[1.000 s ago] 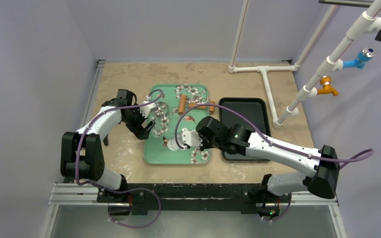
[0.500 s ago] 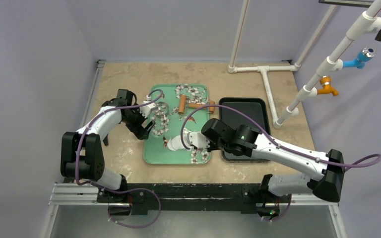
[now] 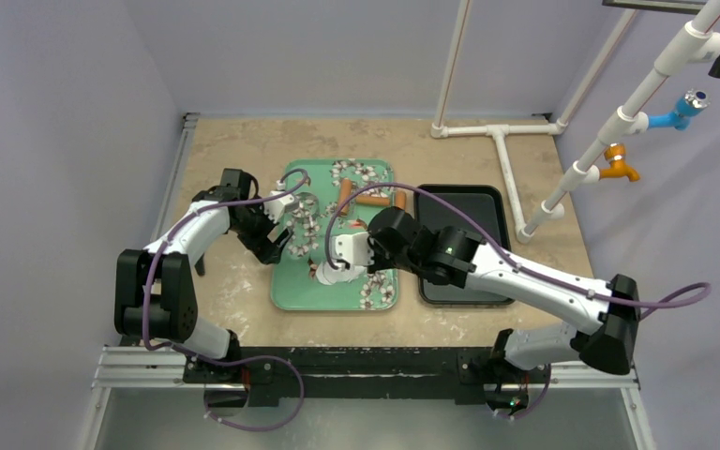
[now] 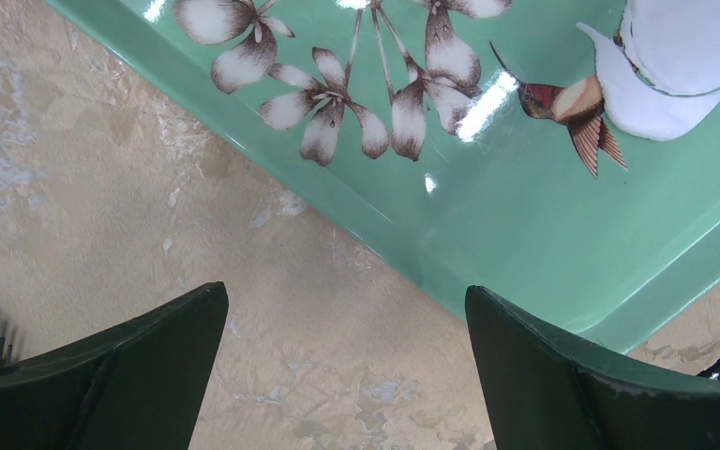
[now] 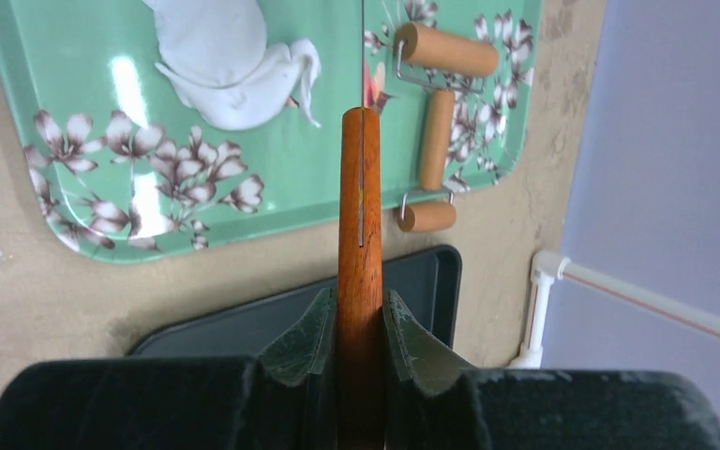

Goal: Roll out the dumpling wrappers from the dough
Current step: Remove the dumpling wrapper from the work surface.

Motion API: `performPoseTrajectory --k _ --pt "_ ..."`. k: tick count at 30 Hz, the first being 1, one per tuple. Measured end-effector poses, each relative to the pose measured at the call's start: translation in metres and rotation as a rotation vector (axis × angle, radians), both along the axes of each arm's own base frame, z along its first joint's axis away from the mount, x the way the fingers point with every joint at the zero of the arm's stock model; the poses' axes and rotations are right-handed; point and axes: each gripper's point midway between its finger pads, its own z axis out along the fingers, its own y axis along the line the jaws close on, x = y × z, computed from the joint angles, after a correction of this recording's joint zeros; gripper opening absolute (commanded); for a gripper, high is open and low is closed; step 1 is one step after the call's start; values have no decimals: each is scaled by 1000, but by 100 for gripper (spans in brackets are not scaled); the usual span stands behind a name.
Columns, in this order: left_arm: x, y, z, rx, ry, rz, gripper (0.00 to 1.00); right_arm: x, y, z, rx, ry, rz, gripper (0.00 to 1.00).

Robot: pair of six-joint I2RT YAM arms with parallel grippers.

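Observation:
The dough is a soft white lump with a flattened tail, lying on the green flowered tray. From above, the dough shows just under my right gripper. My right gripper is shut on a wooden-handled tool whose thin metal edge points toward the tray. My left gripper is open and holds nothing, low over the table beside the tray's left rim. The dough sits at that view's top right. From above, the left gripper is at the tray's left side. No dumpling wrappers are in view.
A wooden double-ended roller lies at the tray's far end. A black tray stands right of the green one. White pipe frames stand at the back right. The table is mottled beige.
My right gripper, still holding the tool, has shifted a little toward the far side of the tray, over the dough. The left arm has not moved.

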Motion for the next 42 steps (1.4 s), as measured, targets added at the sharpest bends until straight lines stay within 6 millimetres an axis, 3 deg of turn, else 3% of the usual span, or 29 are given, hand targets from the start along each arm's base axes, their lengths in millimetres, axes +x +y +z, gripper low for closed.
performPoseTrajectory --k 4,8,23,42 --pt "0 0 0 0 0 0 100 4 21 -24 -50 41 53 0" --pt "0 0 0 0 0 0 100 4 25 -42 -100 75 80 0" --pt "0 0 0 0 0 0 100 14 3 -51 -161 64 8 0" --pt "0 0 0 0 0 0 100 -4 -32 -47 -156 85 -62 0"
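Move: The right hand, already gripping the scraper's wooden handle, has the dumpling wrapper about 12 cm to its left, 2 cm ahead and 20 cm below. At that depth, the rolling pin lies some 17 cm ahead and 5 cm left, the ring cutter 16 cm ahead and 20 cm left, the black tray's middle 17 cm right and 6 cm ahead. From the idle left hand the wrapper is about 19 cm right, 5 cm back, 4 cm below. Scraper held, the right hand sinks about 5 cm beside the wrapper, edging left, then draws 5 cm right. ##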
